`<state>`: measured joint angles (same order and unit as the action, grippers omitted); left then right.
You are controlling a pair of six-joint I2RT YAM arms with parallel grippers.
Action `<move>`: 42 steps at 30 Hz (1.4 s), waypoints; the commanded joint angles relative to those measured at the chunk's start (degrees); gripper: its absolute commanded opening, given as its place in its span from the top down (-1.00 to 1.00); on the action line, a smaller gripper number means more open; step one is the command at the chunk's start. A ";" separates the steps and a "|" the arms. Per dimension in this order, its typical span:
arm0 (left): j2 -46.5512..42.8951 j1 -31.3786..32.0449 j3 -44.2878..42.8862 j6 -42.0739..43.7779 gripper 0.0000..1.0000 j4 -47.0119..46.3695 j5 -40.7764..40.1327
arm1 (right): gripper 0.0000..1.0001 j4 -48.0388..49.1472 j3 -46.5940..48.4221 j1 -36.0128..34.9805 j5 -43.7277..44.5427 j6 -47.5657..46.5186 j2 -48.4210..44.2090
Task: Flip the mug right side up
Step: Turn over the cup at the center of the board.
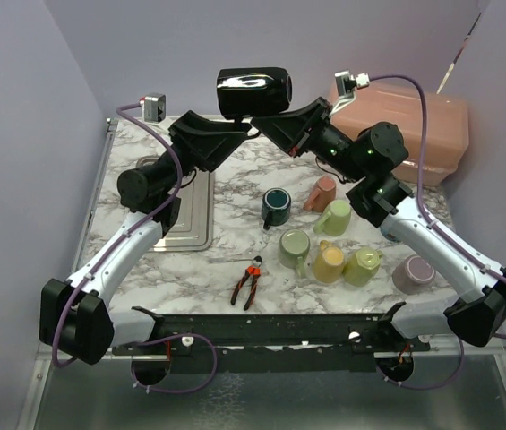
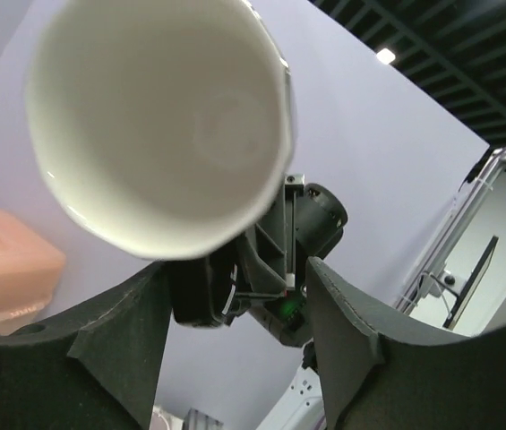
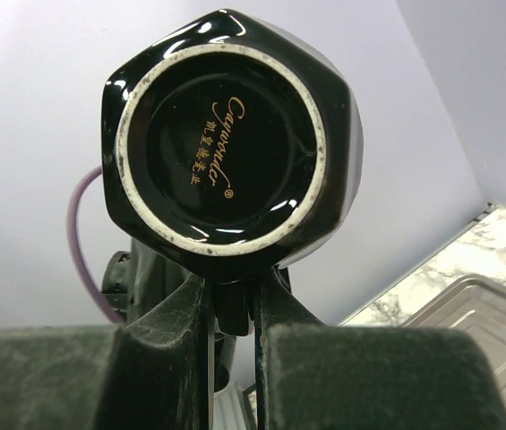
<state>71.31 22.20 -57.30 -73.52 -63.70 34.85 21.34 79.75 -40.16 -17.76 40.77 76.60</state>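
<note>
A glossy black mug with a white inside hangs on its side high above the back of the table. In the right wrist view its base faces the camera, and my right gripper is shut on its handle just below. The left wrist view looks into the mug's white mouth. My left gripper sits just under that mouth, its jaws open with a wide gap and touching nothing. From above, the left gripper and right gripper meet under the mug.
Several mugs stand at the table's centre right: a dark teal one, a pink one on its side, green and yellow ones and a mauve one. Red-handled pliers, a metal tray and a pink bin are also there.
</note>
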 commanded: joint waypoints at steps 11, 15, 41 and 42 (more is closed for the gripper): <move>1.34 0.38 2.22 -6.03 0.01 -8.28 -5.16 | 0.99 10.61 -2.57 0.34 -3.28 5.95 -1.77; 0.95 0.48 2.26 -4.56 0.13 -8.28 -3.92 | 0.99 12.00 -2.66 0.33 -4.03 6.15 -1.48; 2.08 0.88 -0.51 1.14 1.00 -0.61 -1.20 | 0.98 9.88 -4.99 0.37 -5.16 2.34 -0.52; 2.01 0.64 -0.62 1.42 1.00 0.13 -1.19 | 0.95 8.92 -5.15 0.35 -4.10 1.91 -0.81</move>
<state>72.99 23.31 -55.59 -75.35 -64.82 32.25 30.17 75.22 -39.38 -24.47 44.75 77.65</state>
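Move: The black mug is in the air, its handle already pinched by the right hand at its hand point. From the half-open left hand the handle lies about 2 cm ahead, 2 cm to the right and level, the mug body some 5 cm ahead, 3 cm right and 4 cm up. The left fingers are about 2 cm back and 3 cm left of the right hand; the body sits 3 cm ahead of the right hand, level sideways, 4 cm above. Left hand eases about 1 cm down and forward, pinching the handle; right keeps its grip, sinking alongside. ##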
